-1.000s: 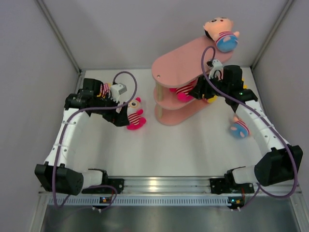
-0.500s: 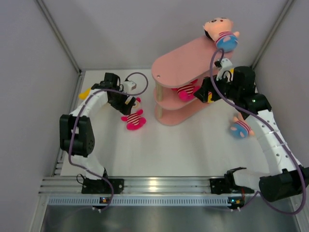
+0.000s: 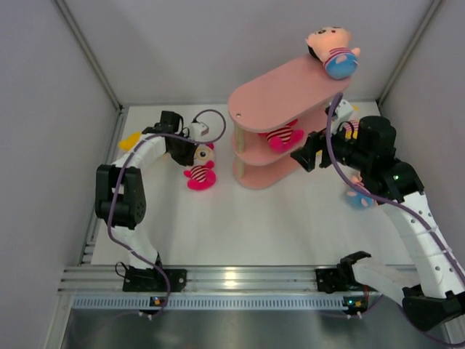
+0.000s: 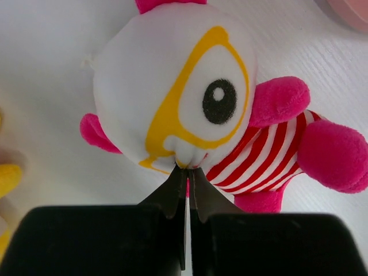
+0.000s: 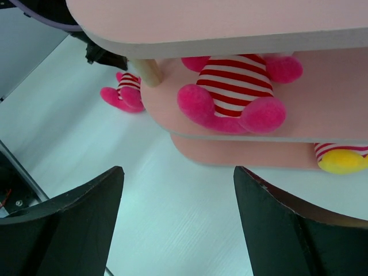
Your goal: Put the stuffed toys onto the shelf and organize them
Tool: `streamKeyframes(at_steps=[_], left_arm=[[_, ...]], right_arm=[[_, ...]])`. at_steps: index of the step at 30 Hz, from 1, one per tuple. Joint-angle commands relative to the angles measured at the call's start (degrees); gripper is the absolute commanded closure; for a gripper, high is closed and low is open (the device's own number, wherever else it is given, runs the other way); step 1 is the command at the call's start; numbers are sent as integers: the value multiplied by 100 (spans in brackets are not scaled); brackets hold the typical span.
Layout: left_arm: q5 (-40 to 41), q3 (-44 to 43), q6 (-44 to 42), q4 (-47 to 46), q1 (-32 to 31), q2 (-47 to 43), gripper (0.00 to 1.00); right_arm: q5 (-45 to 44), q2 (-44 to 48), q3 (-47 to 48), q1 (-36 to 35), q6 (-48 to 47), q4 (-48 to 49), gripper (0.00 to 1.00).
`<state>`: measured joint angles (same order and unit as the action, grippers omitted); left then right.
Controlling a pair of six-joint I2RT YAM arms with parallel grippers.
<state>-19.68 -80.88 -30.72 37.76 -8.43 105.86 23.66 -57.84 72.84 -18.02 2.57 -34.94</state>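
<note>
The pink shelf (image 3: 284, 93) stands at the table's back middle. A peach-headed toy (image 3: 333, 49) sits on its top board's far end. A hot pink striped toy (image 3: 280, 137) lies on the middle board, also close in the right wrist view as the pink toy (image 5: 233, 86). A yellow-footed toy (image 5: 342, 161) shows on the lowest board. Left of the shelf a pink goggle-faced toy (image 3: 200, 171) lies on the table. My left gripper (image 4: 187, 168) is shut, pinching a fold of its face (image 4: 172, 86). My right gripper (image 5: 178, 172) hangs open and empty, just right of the shelf.
A yellow toy (image 3: 131, 139) lies by the left wall behind my left arm. A blue-bottomed striped toy (image 3: 357, 198) lies on the table at right, partly under my right arm. Grey walls close in on three sides.
My left gripper moved onto the pink toy's head and shut on it. My right gripper opened and rose beside the shelf; the pink striped toy is still on the middle board.
</note>
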Motion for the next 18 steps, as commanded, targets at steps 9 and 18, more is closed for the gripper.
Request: streamKeyframes(at_steps=[9, 18], left_arm=[[606, 1109, 1824, 714, -28, -2788, 100], [194, 1031, 2078, 1629, -28, -3985, 100]], right_arm=[[-3410, -321, -665, -4136, 762, 1979, 23], [-3896, -2150, -429, -4975, 1737, 3870, 17]])
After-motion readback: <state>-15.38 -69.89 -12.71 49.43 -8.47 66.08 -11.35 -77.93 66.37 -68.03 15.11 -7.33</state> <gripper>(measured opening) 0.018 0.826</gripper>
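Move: The left hand already pinches the panda's head; the open right gripper is about 34 cm to its right, 14 cm back and 26 cm higher. The shelf's near-left foot stands some 15 cm right of the left hand and 5 cm back, a yellow toy 14 cm left and 4 cm ahead. From the right hand, the held panda lies 31 cm left, 11 cm ahead, 27 cm below; the shelved panda is 13 cm ahead, 6 cm left, 8 cm below. Left lifts the pinched panda about 14 cm while drawing back; open right sweeps some 23 cm left towards it. ##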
